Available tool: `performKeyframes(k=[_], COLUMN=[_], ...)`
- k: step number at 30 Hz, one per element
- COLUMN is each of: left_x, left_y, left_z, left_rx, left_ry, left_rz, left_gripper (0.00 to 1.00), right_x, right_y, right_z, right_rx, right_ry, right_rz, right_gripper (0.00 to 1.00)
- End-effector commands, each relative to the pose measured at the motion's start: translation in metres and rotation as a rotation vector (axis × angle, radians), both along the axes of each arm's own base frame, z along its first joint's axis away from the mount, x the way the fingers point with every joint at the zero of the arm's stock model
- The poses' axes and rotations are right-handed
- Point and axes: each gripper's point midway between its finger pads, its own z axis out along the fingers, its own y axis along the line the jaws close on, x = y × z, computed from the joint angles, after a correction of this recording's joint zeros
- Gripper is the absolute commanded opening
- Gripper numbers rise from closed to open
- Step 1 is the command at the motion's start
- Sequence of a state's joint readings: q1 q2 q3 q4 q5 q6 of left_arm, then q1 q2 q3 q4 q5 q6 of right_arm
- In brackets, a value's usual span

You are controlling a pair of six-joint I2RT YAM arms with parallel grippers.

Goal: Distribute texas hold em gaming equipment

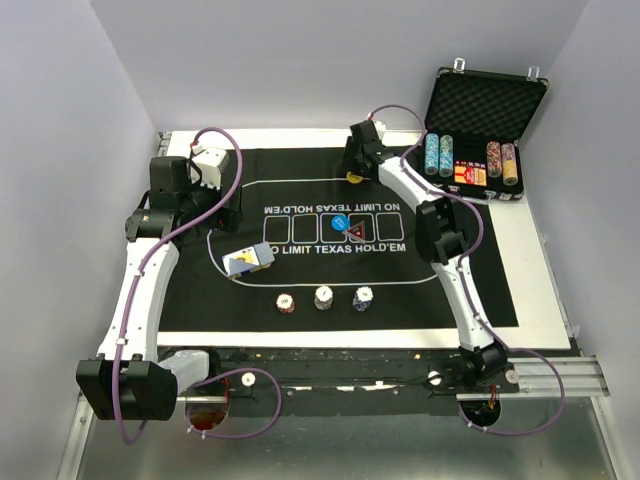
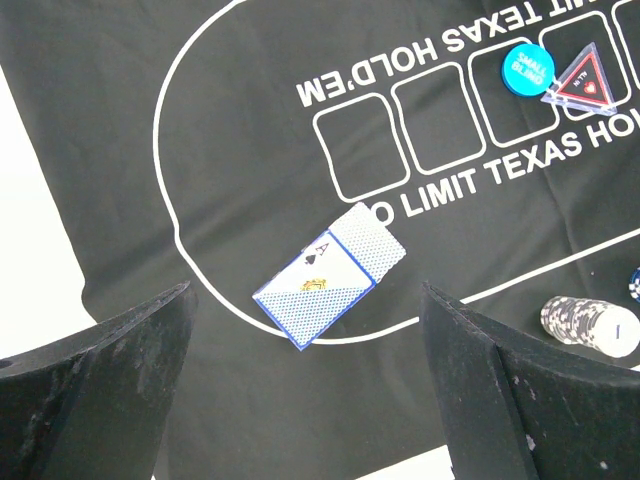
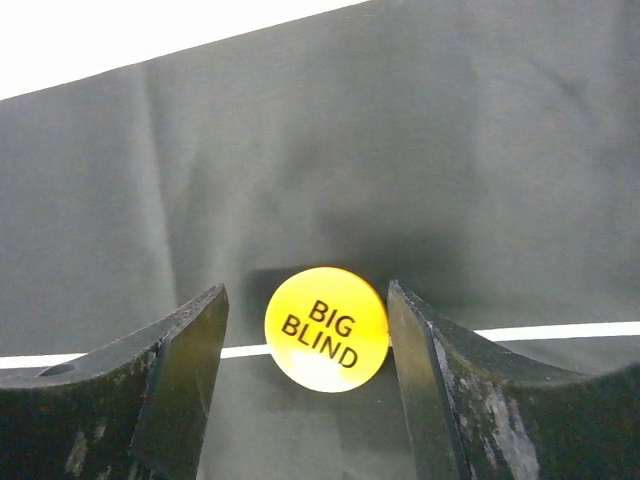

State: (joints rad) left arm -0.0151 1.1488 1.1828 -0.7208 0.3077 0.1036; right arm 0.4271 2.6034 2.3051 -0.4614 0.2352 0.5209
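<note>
A yellow "BIG BLIND" button disc (image 3: 326,328) lies on the black felt mat (image 3: 420,150), over a white line. My right gripper (image 3: 308,295) stands open around it; the disc touches the right finger (image 3: 440,380), with a gap to the left one. From above, that gripper (image 1: 352,170) is at the mat's far edge. A blue-backed deck box (image 2: 328,275) lies flat ahead of my open, empty left gripper (image 2: 306,365). A blue "SMALL BLIND" disc (image 2: 528,70) and a red triangular marker (image 2: 583,80) sit on the printed boxes. Three chip stacks (image 1: 323,297) stand near the mat's front.
An open black case (image 1: 485,110) with rows of chips and a red card pack stands at the back right, over the mat's corner. White table (image 1: 530,270) borders the mat (image 1: 190,300) on the right and front. Purple cables loop around both arms.
</note>
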Motion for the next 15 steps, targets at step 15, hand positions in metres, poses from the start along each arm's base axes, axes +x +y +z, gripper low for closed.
performKeyframes(k=[15], left_x=[-0.008], left_y=[0.005], left_z=[0.001], left_rx=[0.019], left_ry=[-0.017], left_rz=[0.012], left_gripper=[0.99], right_x=[-0.075], right_y=[-0.001], right_z=[0.075], right_rx=[-0.062], right_ry=[-0.146], right_rz=[0.114], right_gripper=[1.0])
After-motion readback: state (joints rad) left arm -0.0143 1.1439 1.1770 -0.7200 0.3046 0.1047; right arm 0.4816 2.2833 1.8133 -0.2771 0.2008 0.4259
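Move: The yellow big-blind button lies flat almost under the right hand point, about 1 cm to its right and 2 cm below, between the parted fingers and close against the right-hand one. The blue small-blind button is roughly 14 cm back and 3 cm left of the right hand, the red triangle some 16 cm back and 1 cm right. From the left hand, the big blind is about 28 cm ahead, 27 cm right and 22 cm below. Carry the right gripper about 3 cm further left, low over the mat, pushing the big-blind button along with the right-hand finger while the fingers spread fully and the hand turns slightly counter-clockwise. Then leave the button and draw straight back some 7 cm towards the small blind, easing a couple of centimetres back to the right and rising at the end, fingers wide open. ##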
